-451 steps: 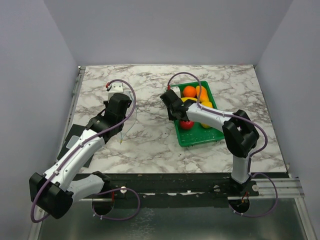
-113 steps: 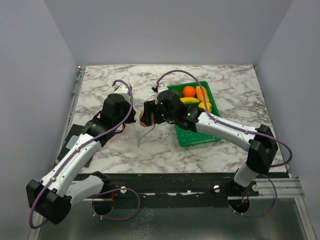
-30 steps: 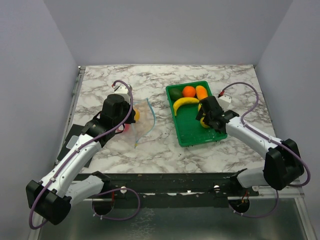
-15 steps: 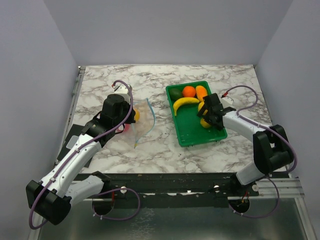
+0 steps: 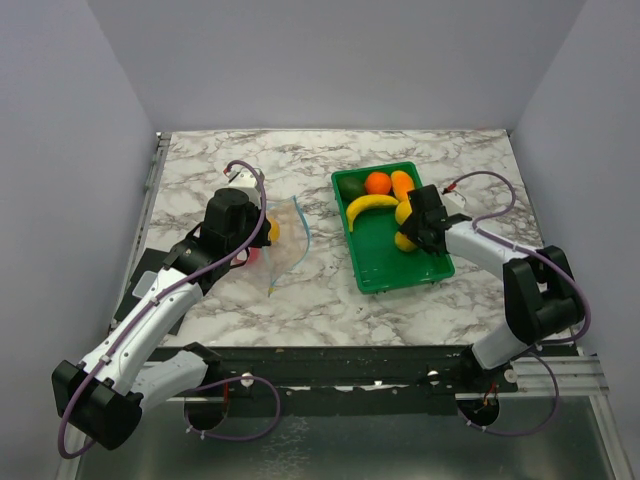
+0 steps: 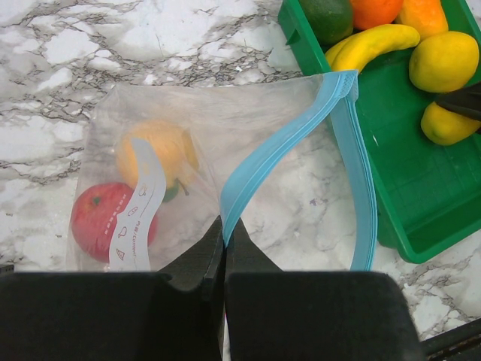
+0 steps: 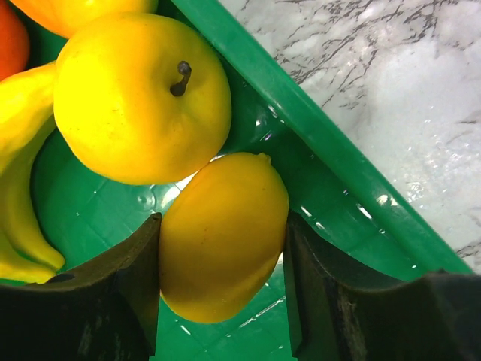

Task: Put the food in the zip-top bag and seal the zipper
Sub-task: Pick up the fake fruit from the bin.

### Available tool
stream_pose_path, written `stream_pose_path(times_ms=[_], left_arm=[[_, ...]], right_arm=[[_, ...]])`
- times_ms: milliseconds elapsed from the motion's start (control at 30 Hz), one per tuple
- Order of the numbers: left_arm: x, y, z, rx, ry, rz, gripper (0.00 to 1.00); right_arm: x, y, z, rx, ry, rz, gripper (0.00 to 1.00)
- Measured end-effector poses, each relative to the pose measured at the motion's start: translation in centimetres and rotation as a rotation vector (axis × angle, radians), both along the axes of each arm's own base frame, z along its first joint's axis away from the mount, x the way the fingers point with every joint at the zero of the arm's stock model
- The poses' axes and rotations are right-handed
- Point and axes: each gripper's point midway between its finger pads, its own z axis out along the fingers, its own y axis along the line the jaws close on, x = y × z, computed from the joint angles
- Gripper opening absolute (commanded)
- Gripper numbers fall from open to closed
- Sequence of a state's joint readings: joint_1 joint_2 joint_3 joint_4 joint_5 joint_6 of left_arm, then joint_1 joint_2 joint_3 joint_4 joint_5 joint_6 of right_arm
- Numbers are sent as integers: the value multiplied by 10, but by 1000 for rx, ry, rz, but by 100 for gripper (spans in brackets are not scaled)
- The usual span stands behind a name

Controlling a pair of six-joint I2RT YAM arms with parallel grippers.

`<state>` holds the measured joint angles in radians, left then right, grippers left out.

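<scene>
The clear zip-top bag [image 6: 248, 135] lies open on the marble with a red piece [image 6: 94, 218] and an orange fruit [image 6: 154, 150] inside. My left gripper [image 6: 224, 226] is shut on the near lip of its light blue zipper [image 6: 301, 128], and the other lip curves out to the right. My right gripper [image 7: 222, 248] is down in the green tray [image 7: 331, 143], and its fingers press both sides of a yellow lemon [image 7: 222, 233]. A rounder yellow fruit [image 7: 139, 94] touches that lemon. From above, the bag [image 5: 290, 240] sits left of the tray [image 5: 400, 285].
A banana [image 5: 370, 205], a dark green piece [image 5: 352, 186], an orange [image 5: 378, 182] and an orange-yellow fruit [image 5: 402, 184] fill the tray's far end. The tray wall runs close along the right finger. Grey walls enclose the table on three sides.
My right gripper has opened from nearly shut to fit round the lemon and shifted right across the tray. The left arm and the bag have also moved.
</scene>
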<state>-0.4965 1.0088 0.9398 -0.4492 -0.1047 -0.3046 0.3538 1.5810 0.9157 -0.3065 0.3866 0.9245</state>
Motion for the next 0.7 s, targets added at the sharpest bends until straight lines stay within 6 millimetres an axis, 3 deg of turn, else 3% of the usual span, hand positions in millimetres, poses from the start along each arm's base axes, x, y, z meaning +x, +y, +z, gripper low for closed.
stream_pose_path(times_ms=[133, 267, 700], left_arm=[[0, 0, 0, 1, 0, 0, 0], [0, 0, 0, 2, -1, -2, 0], [0, 0, 0, 3, -1, -2, 0]], right_arm=[[-3, 3, 2, 19, -4, 19, 29], [-9, 7, 12, 48, -26, 52, 26], [-18, 33, 89, 163, -205, 249, 24]])
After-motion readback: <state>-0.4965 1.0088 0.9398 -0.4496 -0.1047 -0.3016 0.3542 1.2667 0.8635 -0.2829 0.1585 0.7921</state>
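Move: The right fingers already straddle the lemon low in the bin. The bag's open mouth is some 29 cm to their left, about 6 cm nearer the robot and roughly 10 cm higher. The yellow apple is about 7 cm ahead and 1 cm left, the banana some 9 cm ahead and 10 cm left, and the bin's left wall crosses the way 15 cm left, 2 cm ahead. From the left hand, the mouth's middle is about 6 cm right, 3 cm ahead and 6 cm below. Still pinching the lemon between both fingertips, the right hand lifts it off the bin floor, slowly at first and then faster, some 9 cm up, and also carries it about 3 cm left towards the bag's mouth. The hand turns counter-clockwise by some 15 degrees as its fingertips tip upward. The left hand stays put, its shut fingers keeping hold of the bag's edge. ##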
